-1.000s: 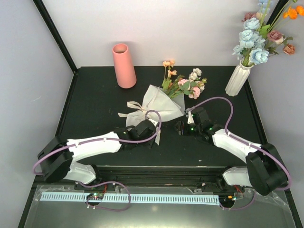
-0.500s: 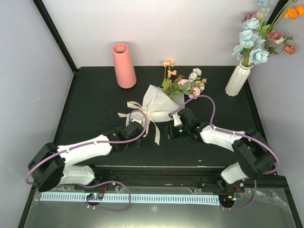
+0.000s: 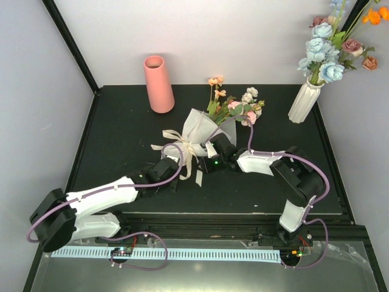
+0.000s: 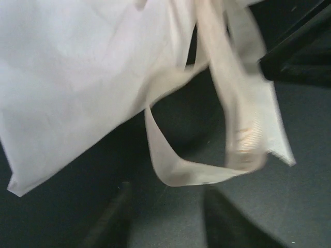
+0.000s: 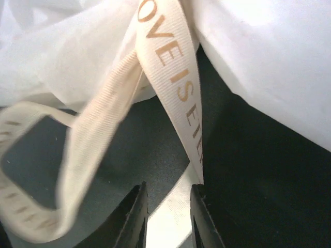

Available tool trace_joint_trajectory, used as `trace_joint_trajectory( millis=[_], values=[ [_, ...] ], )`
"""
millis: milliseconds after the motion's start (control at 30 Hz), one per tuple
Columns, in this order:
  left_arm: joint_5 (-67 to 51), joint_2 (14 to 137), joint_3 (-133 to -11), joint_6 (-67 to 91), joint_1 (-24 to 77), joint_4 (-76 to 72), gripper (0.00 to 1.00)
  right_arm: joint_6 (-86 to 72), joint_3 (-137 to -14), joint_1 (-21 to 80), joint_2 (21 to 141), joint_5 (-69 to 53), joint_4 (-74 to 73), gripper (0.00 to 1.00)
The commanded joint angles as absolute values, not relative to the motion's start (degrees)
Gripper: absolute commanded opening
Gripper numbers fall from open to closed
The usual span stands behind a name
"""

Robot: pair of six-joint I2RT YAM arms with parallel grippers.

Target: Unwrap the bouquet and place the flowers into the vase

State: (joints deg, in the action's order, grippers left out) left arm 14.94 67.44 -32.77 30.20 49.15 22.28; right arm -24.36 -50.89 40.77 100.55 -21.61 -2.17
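Note:
The bouquet (image 3: 203, 131) lies at mid-table in its cream paper, flowers (image 3: 234, 108) pointing to the far right. Its cream ribbon (image 3: 182, 151) trails toward me. The pink vase (image 3: 159, 84) stands upright at the far left. My left gripper (image 3: 175, 165) sits just short of the ribbon bow; in the left wrist view it (image 4: 165, 219) is open, with a ribbon loop (image 4: 181, 175) just ahead and nothing between the fingers. My right gripper (image 3: 204, 164) is at the ribbon tails. In its own view it (image 5: 168, 209) is narrowly open, with a printed ribbon tail (image 5: 176, 77) running down between the fingers.
A white ribbed vase (image 3: 304, 100) with blue, mauve and orange flowers stands at the far right corner. The black table (image 3: 121, 134) is bounded by pale walls, with a black frame post (image 3: 70, 45) at the back left.
My right gripper has slid left across the table to the ribbon tails. My left gripper has shifted a little left and stays by the bow. The bouquet has barely moved.

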Motion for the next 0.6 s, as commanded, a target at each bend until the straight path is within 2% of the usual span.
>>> trace_joint_trajectory(
  millis=[0, 67, 133, 367, 567],
  values=[
    [14.0, 61.99, -33.43, 29.23, 48.87, 22.92, 0.65, -23.31, -53.04, 41.17, 102.15, -20.74, -3.29, 0.21],
    [15.26, 59.79, -34.29, 29.13, 48.87, 24.71, 0.84, -23.04, -53.32, 41.19, 102.24, -19.5, -4.12, 0.1],
    [17.4, 58.11, -35.33, 28.65, 48.78, 26.39, 0.97, -22.66, -53.65, 41.17, 101.8, -17.9, -5.68, 0.02],
    [20.94, 56.84, -37.28, 27.25, 46.29, 28.06, 0.99, -22.22, -52.32, 41.22, 95.67, -12.77, -10.9, 0.02],
    [10.26, 58.05, -36.54, 23.84, 39.4, 23.21, 0.99, -20.87, -49.79, 41.14, 90.96, -13.06, -11.74, 0.02]
  ],
)
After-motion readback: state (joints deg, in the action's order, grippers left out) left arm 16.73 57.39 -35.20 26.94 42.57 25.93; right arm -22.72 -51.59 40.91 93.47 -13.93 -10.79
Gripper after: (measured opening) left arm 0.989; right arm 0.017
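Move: The ribbon's loose tails are what both hands work at. They lie some 6 cm right, 3 cm ahead and about 4 cm below the left hand, and about 3 cm left, 2 cm back and 2 cm below the right. From the left hand, the knot sits roughly 11 cm ahead and 5 cm right, the wrapper's stem end 8 cm ahead and 2 cm left. The wrapper's flower side lies about 10 cm ahead and 3 cm right of the right hand. Upward first, the left hand opens wide from nearly shut and rises about 5 cm clear of the ribbon loop, then curves forward and left, away from the tails. The right hand dips about 1 cm beside the tails while its fingers shut fully, then draws some 2.5 cm right and rises above the table with the fingers kept shut, tilting slightly. ##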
